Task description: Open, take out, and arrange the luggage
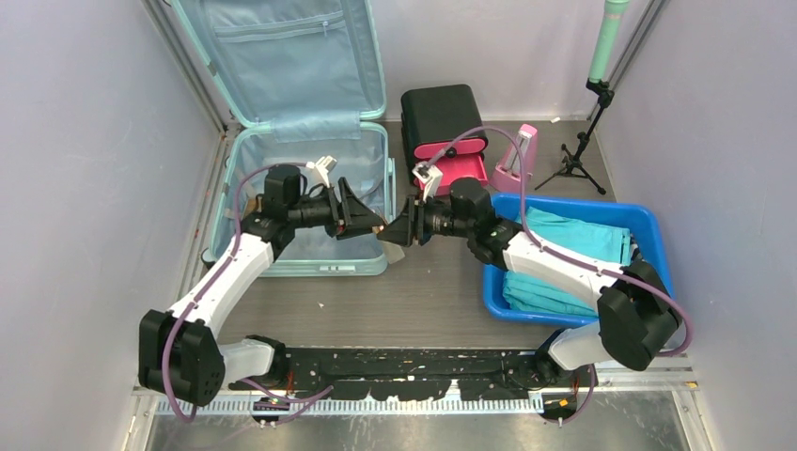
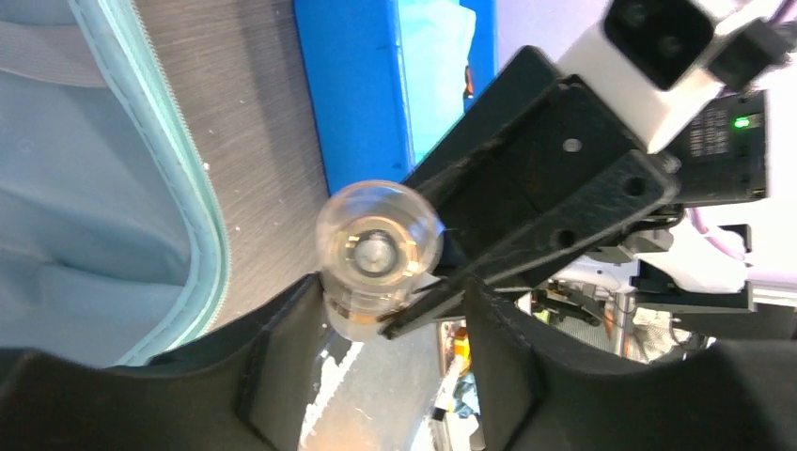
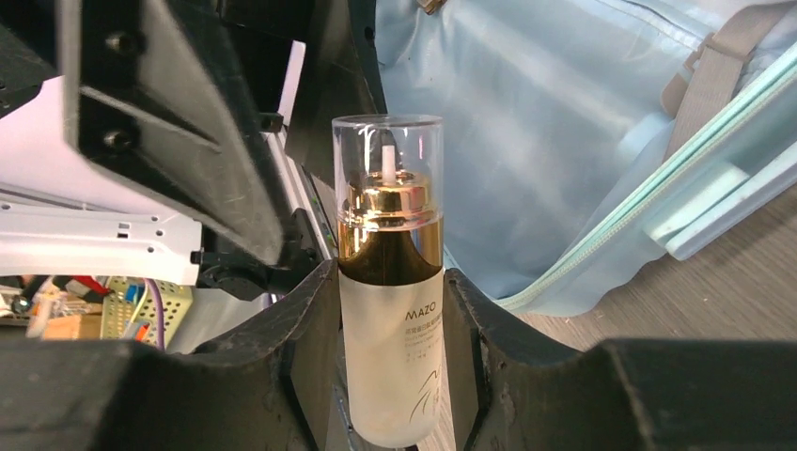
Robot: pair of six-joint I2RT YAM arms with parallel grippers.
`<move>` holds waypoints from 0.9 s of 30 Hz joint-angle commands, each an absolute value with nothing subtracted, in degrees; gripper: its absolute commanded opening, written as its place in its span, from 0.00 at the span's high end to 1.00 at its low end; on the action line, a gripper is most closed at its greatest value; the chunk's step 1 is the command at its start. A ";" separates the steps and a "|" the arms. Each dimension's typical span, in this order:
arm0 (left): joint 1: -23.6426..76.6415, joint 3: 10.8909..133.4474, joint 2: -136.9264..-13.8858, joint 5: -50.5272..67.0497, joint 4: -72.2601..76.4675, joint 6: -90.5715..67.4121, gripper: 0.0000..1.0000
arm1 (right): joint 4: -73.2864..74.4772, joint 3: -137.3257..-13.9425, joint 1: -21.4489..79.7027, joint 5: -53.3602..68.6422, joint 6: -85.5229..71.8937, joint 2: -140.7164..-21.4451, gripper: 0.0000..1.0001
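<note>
The luggage [image 1: 310,266], a pale mint-green suitcase, lies open at the back left with its lid [image 1: 282,56] leaning against the wall; its blue lining [image 3: 526,122] also shows in the right wrist view. Just right of it my two grippers meet tip to tip above the table. A frosted pump bottle [image 3: 390,310] with a gold collar and a clear cap sits between them. My right gripper [image 3: 390,282] is shut on the bottle's body, both fingers pressed against it. My left gripper [image 2: 395,301] is open around the cap end [image 2: 376,249]; only one finger [image 2: 282,348] touches it.
A black drawer box with pink drawers [image 1: 442,117] stands behind the grippers. At the right a blue tub [image 1: 648,225] holds folded teal cloth [image 1: 573,240]. A pink holder [image 1: 517,160] and a small tripod stand [image 1: 578,155] are at the back right.
</note>
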State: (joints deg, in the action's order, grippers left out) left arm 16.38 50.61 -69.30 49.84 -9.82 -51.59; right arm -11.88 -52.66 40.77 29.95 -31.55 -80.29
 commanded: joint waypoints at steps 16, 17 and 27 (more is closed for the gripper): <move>16.62 61.71 -66.18 29.95 -36.60 -26.17 0.00 | -11.77 -46.86 40.23 -12.55 -57.14 -72.96 0.79; 16.63 60.38 -65.68 27.35 -36.14 -25.01 0.00 | -10.03 -47.07 39.90 -15.64 -58.82 -72.95 0.79; 16.70 58.86 -65.59 21.25 -39.60 -18.46 0.00 | -12.73 -49.87 33.76 -25.88 -75.29 -79.68 0.78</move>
State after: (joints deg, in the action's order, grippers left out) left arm 16.49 58.22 -67.11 23.66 -38.09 -22.06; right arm -8.34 -45.45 35.90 -18.04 -65.12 -76.66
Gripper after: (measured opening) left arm 0.994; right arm 0.450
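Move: The spray bottle sits in both grippers: right at the right gripper's finger point, and about 2 cm to the right of and 2 cm back from the left gripper's point. From the right gripper the pulled-out pink drawer is some 16 cm ahead, 15 cm to the right and 14 cm lower. The pink metronome stands about 18 cm ahead and 33 cm right; the open suitcase's tray centres roughly 5 cm ahead and 20 cm left, both lower. Open the left gripper fully to let go of the bottle, lift it slightly, then draw it about 7 cm left and down over the suitcase, fingers tipping downward. With the right gripper keep the bottle pinched, sink 4 cm or so, then swing it right and forward towards the open drawer, turning some 60 degrees clockwise. ##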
